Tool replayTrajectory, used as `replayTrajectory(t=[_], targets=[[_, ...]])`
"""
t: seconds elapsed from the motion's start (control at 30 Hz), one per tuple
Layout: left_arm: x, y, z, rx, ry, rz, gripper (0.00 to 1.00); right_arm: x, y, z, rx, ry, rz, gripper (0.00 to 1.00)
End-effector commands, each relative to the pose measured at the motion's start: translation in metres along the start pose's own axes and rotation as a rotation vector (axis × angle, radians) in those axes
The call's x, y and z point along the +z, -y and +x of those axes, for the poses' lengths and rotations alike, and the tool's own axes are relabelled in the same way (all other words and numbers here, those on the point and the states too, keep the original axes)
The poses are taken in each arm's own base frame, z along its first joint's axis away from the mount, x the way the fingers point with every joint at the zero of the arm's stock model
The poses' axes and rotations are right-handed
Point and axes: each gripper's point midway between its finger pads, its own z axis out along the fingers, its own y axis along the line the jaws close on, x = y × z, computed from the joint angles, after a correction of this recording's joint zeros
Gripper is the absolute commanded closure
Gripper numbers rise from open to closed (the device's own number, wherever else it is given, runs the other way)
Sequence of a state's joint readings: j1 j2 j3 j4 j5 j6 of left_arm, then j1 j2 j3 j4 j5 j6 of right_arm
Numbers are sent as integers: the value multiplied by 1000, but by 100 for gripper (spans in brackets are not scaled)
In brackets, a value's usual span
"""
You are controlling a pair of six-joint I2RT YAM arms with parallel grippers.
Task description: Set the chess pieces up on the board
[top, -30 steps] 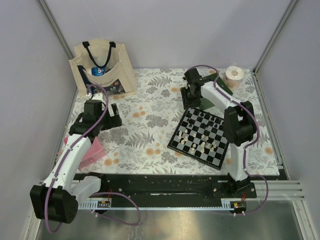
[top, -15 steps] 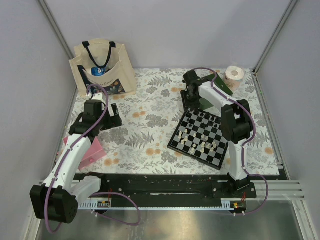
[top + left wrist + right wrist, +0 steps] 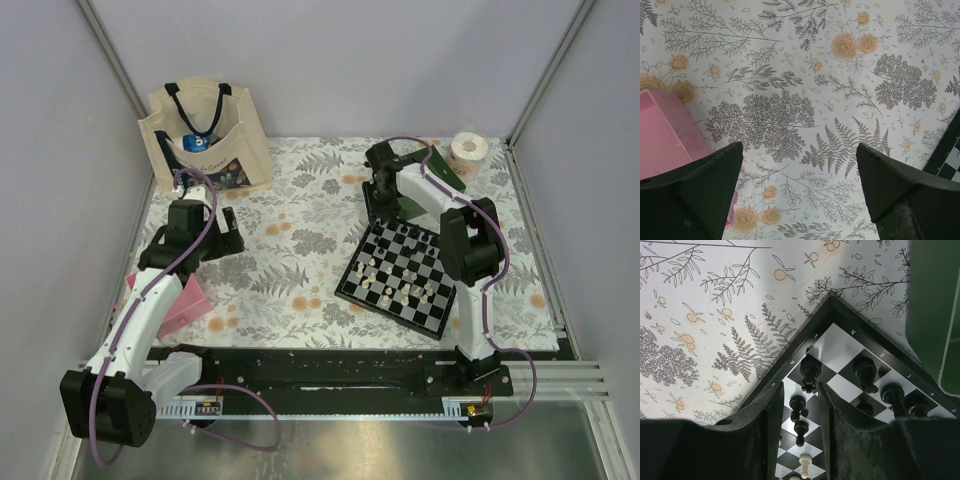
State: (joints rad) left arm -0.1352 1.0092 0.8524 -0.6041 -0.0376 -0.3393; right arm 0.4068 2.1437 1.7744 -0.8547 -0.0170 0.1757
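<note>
The board (image 3: 385, 312) lies tilted at centre right, with white chess pieces (image 3: 386, 291) near its front and black ones at the back. My right gripper (image 3: 380, 192) hangs over the board's far corner. In the right wrist view its fingers (image 3: 771, 407) stand narrowly apart, open, astride the top of a black rook (image 3: 797, 406) that stands on the board (image 3: 788, 362), with a gap on each side. A white piece (image 3: 805, 462) is nearer the wrist. My left gripper (image 3: 797, 149) is open and empty above the floral cloth.
A green tray (image 3: 930, 305) lies right behind the board, partly under the right arm. A roll of paper (image 3: 468, 150) sits at the back right and a tote bag (image 3: 205, 140) at the back left. A pink object (image 3: 665, 135) lies beside my left gripper.
The right arm's elbow has swung a little to the left while its gripper stays over the board's far corner. The left arm has not moved.
</note>
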Motion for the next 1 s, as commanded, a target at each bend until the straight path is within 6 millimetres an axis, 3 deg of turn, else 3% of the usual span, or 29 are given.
replayTrajectory(t=[0.0, 0.3, 0.43, 0.57, 0.97], targets=[[-7, 7, -22, 5, 65, 27, 1, 0, -2, -8, -8, 16, 7, 59], [-8, 8, -24, 5, 68, 27, 1, 0, 4, -11, -15, 32, 35, 68], [-8, 8, -24, 6, 71, 28, 1, -6, 4, -16, -12, 54, 41, 84], [-7, 7, -23, 6, 67, 26, 1, -11, 7, -22, -11, 75, 59, 90], [-8, 7, -22, 8, 66, 24, 1, -7, 18, -33, 19, 91, 120, 90]])
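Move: The black rook stands right at the right fingertips, its head already between them: level ahead, barely a centimetre to the right, its middle some 2 cm below. The empty corner square lies about 2 cm ahead and 2 cm right, a black pawn roughly 2 cm back and 1 cm right, and another black piece 1 cm ahead, 4 cm right. The green box is about 8 cm ahead and 9 cm right. From the idle left hand the rook is some 12 cm ahead, 30 cm right and 13 cm lower. The right fingers close on the black rook's head and pinch it, as the hand sinks about 1 cm and eases some 1 cm to the right. With the grip kept, the hand then goes forward and up, roughly 1.5 cm each, carrying the rook towards the board's far corner square; the wrist tilts only slightly. ##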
